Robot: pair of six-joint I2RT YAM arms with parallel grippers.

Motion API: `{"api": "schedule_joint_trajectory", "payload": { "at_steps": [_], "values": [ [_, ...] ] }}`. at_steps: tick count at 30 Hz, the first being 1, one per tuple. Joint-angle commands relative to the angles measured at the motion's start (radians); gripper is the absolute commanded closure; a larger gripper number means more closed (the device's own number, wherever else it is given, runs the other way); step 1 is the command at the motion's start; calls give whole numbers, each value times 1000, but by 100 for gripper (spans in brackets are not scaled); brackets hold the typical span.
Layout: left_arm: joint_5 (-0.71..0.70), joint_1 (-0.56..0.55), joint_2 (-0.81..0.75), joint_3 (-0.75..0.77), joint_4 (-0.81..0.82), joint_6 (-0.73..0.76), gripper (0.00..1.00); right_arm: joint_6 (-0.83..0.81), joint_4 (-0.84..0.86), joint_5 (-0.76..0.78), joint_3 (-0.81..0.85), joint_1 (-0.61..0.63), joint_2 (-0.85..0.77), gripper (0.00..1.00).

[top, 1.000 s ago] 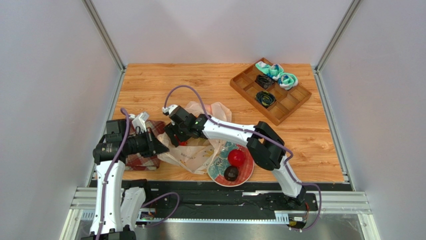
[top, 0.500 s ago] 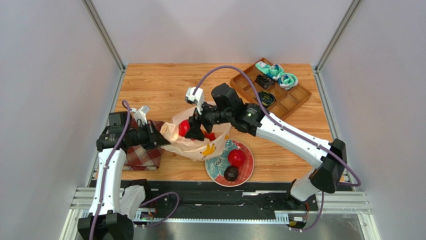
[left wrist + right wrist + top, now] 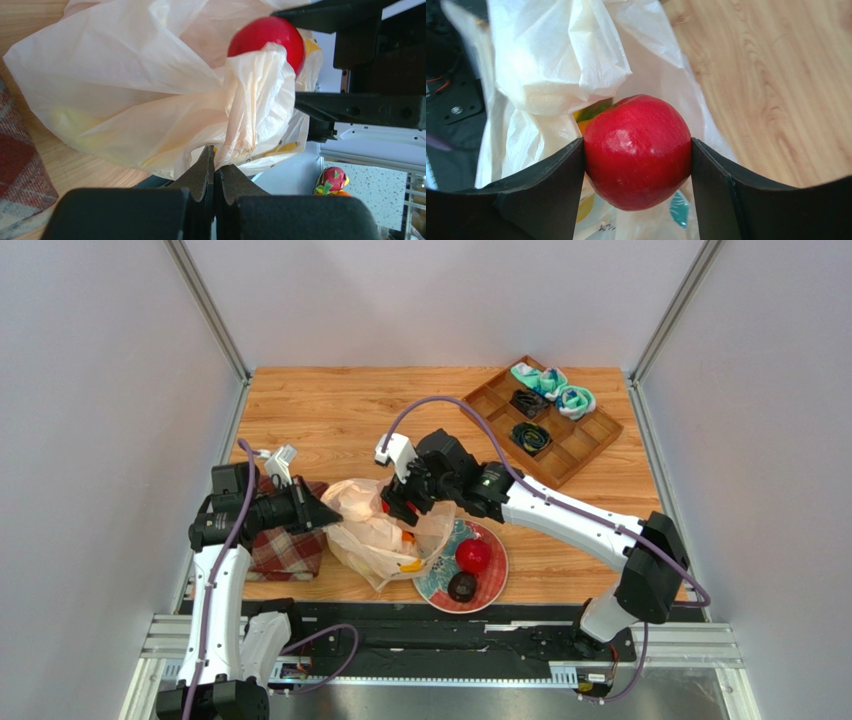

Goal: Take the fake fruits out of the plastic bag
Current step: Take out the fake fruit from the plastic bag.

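The cream-white plastic bag lies crumpled left of the plate, and my left gripper is shut on a fold of its edge. My right gripper hovers over the bag's right side, shut on a glossy red round fruit squeezed between both fingers. That same fruit shows above the bag in the left wrist view. Yellow and green fruit peeks out from inside the bag. A second red round fruit and a dark round one sit on the teal-and-red plate.
A red plaid cloth lies under my left arm at the table's left edge. A wooden divided tray holding teal cloths and dark cables stands at the back right. Bare wood stretches behind the bag.
My right gripper came up out of the bag with the red fruit and has shifted right, toward the plate. The left gripper kept its hold on the bag, which has sagged lower.
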Motion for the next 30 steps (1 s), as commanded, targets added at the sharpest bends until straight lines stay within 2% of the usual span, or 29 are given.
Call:
{"api": "schedule_joint_trajectory", "payload": {
  "at_steps": [1, 5, 7, 10, 13, 14, 19, 23, 24, 27, 30],
  "values": [
    [39, 9, 1, 110, 58, -10, 100, -45, 108, 174, 168, -15, 92, 61],
    [20, 9, 65, 278, 192, -53, 100, -88, 126, 235, 363, -47, 203, 62],
    [-28, 9, 106, 365, 197, -5, 100, -106, 129, 278, 500, -81, 256, 62],
    [-179, 9, 233, 587, 75, 138, 100, -109, 117, 289, 653, -153, 295, 63],
    [-240, 26, 280, 630, -10, 212, 100, -100, 99, 271, 708, -232, 297, 62],
    [-245, 28, 286, 626, -21, 213, 100, -85, 91, 214, 721, -269, 283, 62],
    [-228, 26, 291, 508, 16, 175, 100, 10, 45, -46, 650, -357, 202, 60],
    [-138, 25, 291, 422, 82, 129, 100, 113, 45, -281, 482, -369, 101, 59],
    [-91, 26, 289, 405, 97, 105, 100, 109, 54, -288, 378, -352, 84, 61],
    [-60, 26, 292, 367, 110, 85, 100, 89, 54, -298, 221, -296, 30, 63],
    [-78, 25, 269, 338, 101, 101, 100, 124, 45, -312, 127, -277, -25, 65]
  ]
}}
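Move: The red fruit already gripped in the right hand is headed for the plate, whose middle lies about 8 cm back, 12 cm to the right and 18 cm below. On the plate the second red fruit is some 7 cm back and 14 cm right of that hand, the dark fruit 12 cm back and 12 cm right. From the left hand, which pinches the bag's edge, the bag's body lies 10 cm right and 12 cm below; the plate is 4 cm back, 23 cm right. The held red fruit is swept forward and up by the right hand, away from the plate, about 20 cm out and 17 cm up, then swings back and partly down. The left hand, still pinching the bag's edge, jerks it up some 15 cm and forward, tipping its fingers up, then lets it sink about 10 cm. Both grips stay shut on what they hold. ##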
